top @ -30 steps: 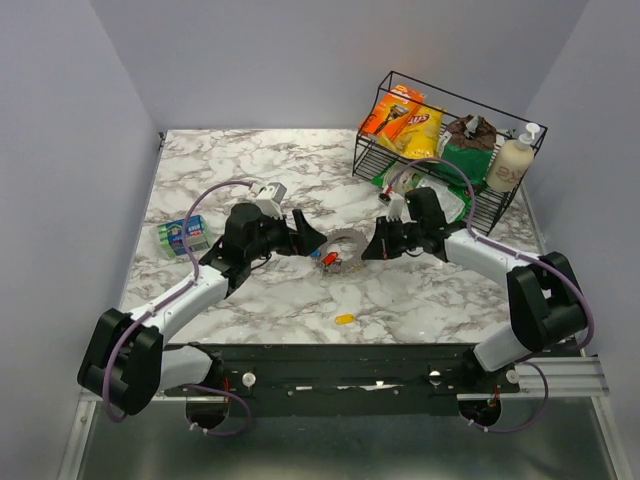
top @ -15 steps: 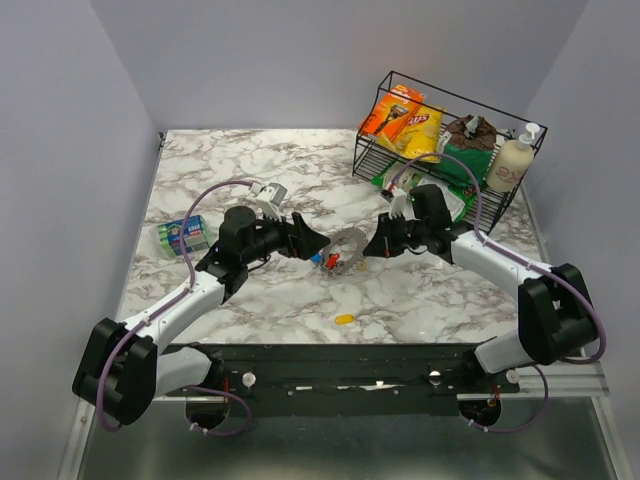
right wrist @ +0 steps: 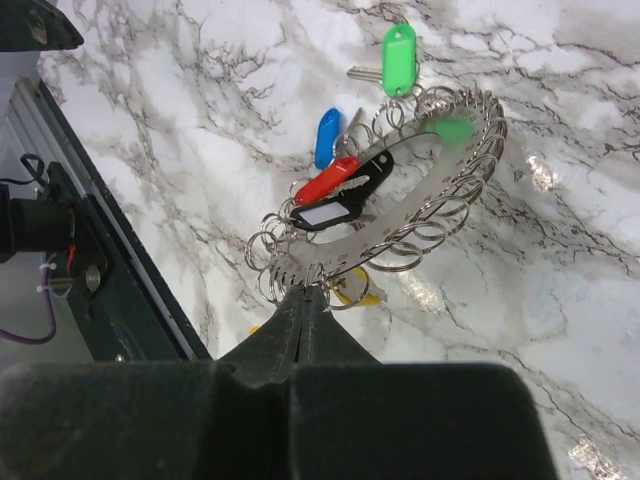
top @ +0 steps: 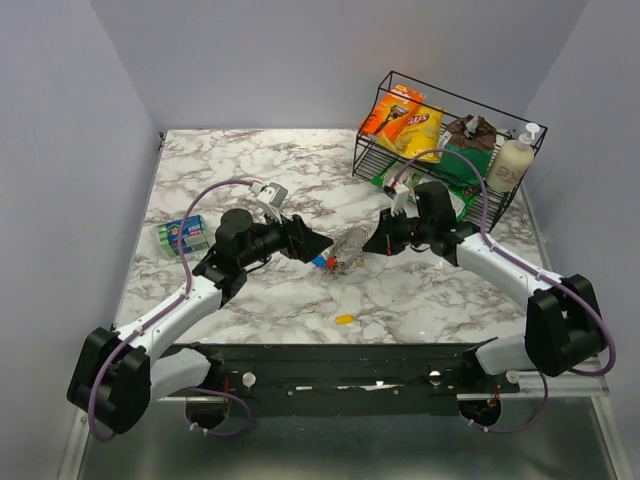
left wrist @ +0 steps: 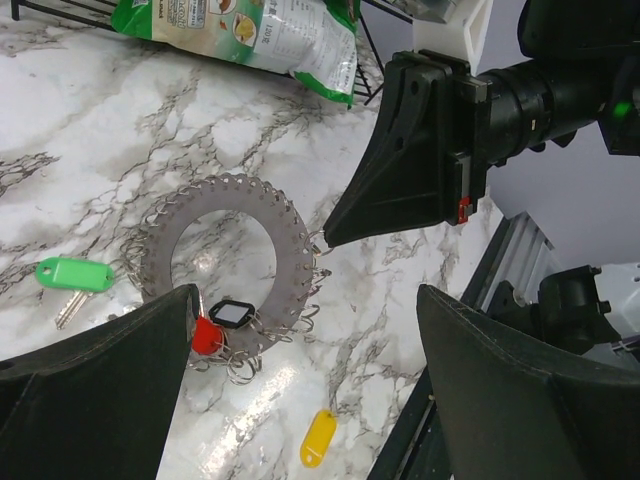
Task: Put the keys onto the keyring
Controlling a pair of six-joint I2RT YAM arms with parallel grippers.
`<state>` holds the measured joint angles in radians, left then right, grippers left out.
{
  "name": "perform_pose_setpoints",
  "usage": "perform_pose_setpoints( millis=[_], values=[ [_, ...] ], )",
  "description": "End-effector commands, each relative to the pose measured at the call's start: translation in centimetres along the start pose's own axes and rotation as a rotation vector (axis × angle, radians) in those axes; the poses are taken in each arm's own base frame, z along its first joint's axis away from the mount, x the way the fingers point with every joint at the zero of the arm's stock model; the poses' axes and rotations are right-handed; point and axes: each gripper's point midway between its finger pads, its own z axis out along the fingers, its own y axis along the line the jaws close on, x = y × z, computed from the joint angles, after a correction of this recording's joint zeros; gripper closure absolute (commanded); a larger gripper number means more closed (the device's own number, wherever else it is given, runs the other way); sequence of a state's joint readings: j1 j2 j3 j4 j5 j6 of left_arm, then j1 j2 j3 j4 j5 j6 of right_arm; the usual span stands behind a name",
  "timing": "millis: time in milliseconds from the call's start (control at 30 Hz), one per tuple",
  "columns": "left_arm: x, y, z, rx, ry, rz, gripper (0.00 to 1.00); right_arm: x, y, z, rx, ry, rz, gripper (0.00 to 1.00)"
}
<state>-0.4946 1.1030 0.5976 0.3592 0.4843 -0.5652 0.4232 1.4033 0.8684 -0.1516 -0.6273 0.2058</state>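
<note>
The keyring (top: 350, 246), a flat grey ring edged with many small wire loops, is tilted up at mid-table. My right gripper (top: 373, 243) is shut on its rim (right wrist: 345, 248), with the fingertips (right wrist: 306, 292) pinching the edge. A red key (right wrist: 325, 183), a black-tagged key (right wrist: 335, 208), a blue key (right wrist: 327, 135) and a green key (right wrist: 399, 47) lie at the ring's left side. A yellow key (top: 345, 319) lies alone nearer the front edge. My left gripper (top: 318, 243) stands open just left of the ring (left wrist: 290, 230), holding nothing.
A black wire basket (top: 372, 150) at the back right holds snack bags and a soap bottle (top: 510, 165). A green bag (left wrist: 250, 30) lies beside the basket. A small blue-green pack (top: 183, 235) sits at the table's left.
My right gripper has lifted its side of the keyring, so the ring now stands more on edge. The left gripper has edged slightly towards it and stays open.
</note>
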Motion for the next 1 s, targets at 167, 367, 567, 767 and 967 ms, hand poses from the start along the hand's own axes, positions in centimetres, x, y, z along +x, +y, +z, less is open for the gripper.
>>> perform_pose_setpoints(
  millis=[167, 367, 567, 767, 967],
  values=[
    [-0.3, -1.3, -0.4, 0.046, -0.017, 0.05, 0.01, -5.0, 3.0, -1.9, -0.049, -0.14, -0.134, 0.99],
    [-0.3, -1.4, -0.4, 0.049, -0.019, 0.052, 0.01, -6.0, 3.6, -2.7, -0.053, -0.174, -0.164, 0.99],
    [-0.3, -1.8, -0.6, 0.06, -0.023, 0.062, 0.01, -6.7, 4.2, -3.1, -0.062, -0.2, -0.186, 0.99],
    [-1.0, -2.3, -1.0, 0.067, -0.041, 0.094, 0.01, -7.8, 5.1, -3.6, -0.085, -0.232, -0.224, 1.0],
    [-1.7, -2.7, -1.4, 0.065, -0.056, 0.127, 0.01, -8.2, 6.1, -3.9, -0.137, -0.24, -0.274, 0.99]
  ],
)
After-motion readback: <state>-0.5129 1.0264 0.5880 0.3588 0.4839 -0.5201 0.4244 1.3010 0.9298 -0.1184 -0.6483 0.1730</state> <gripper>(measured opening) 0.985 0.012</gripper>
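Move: The keyring, already pinched at its rim by the closed right fingers, has its middle about 3 cm ahead, 4 cm left and 3 cm below that hand. The open left gripper stands roughly 9 cm left of the right hand, 1 cm back and 8 cm higher; the loose yellow key lies on the table 12 cm back, 4 cm left and 10 cm below. From the left hand the keyring's middle is some 3 cm ahead, 5 cm right and 11 cm down. Keep the right fingers shut on the keyring's rim and carry on raising it nearly straight up, about 6 cm, quick at first, slower midway, then faster again, up towards the level of the left gripper. Let the right wrist tilt some 10 degrees, its forward side rising. Hold the left gripper wide open beside it, easing up and slightly back by only about 2 cm. ##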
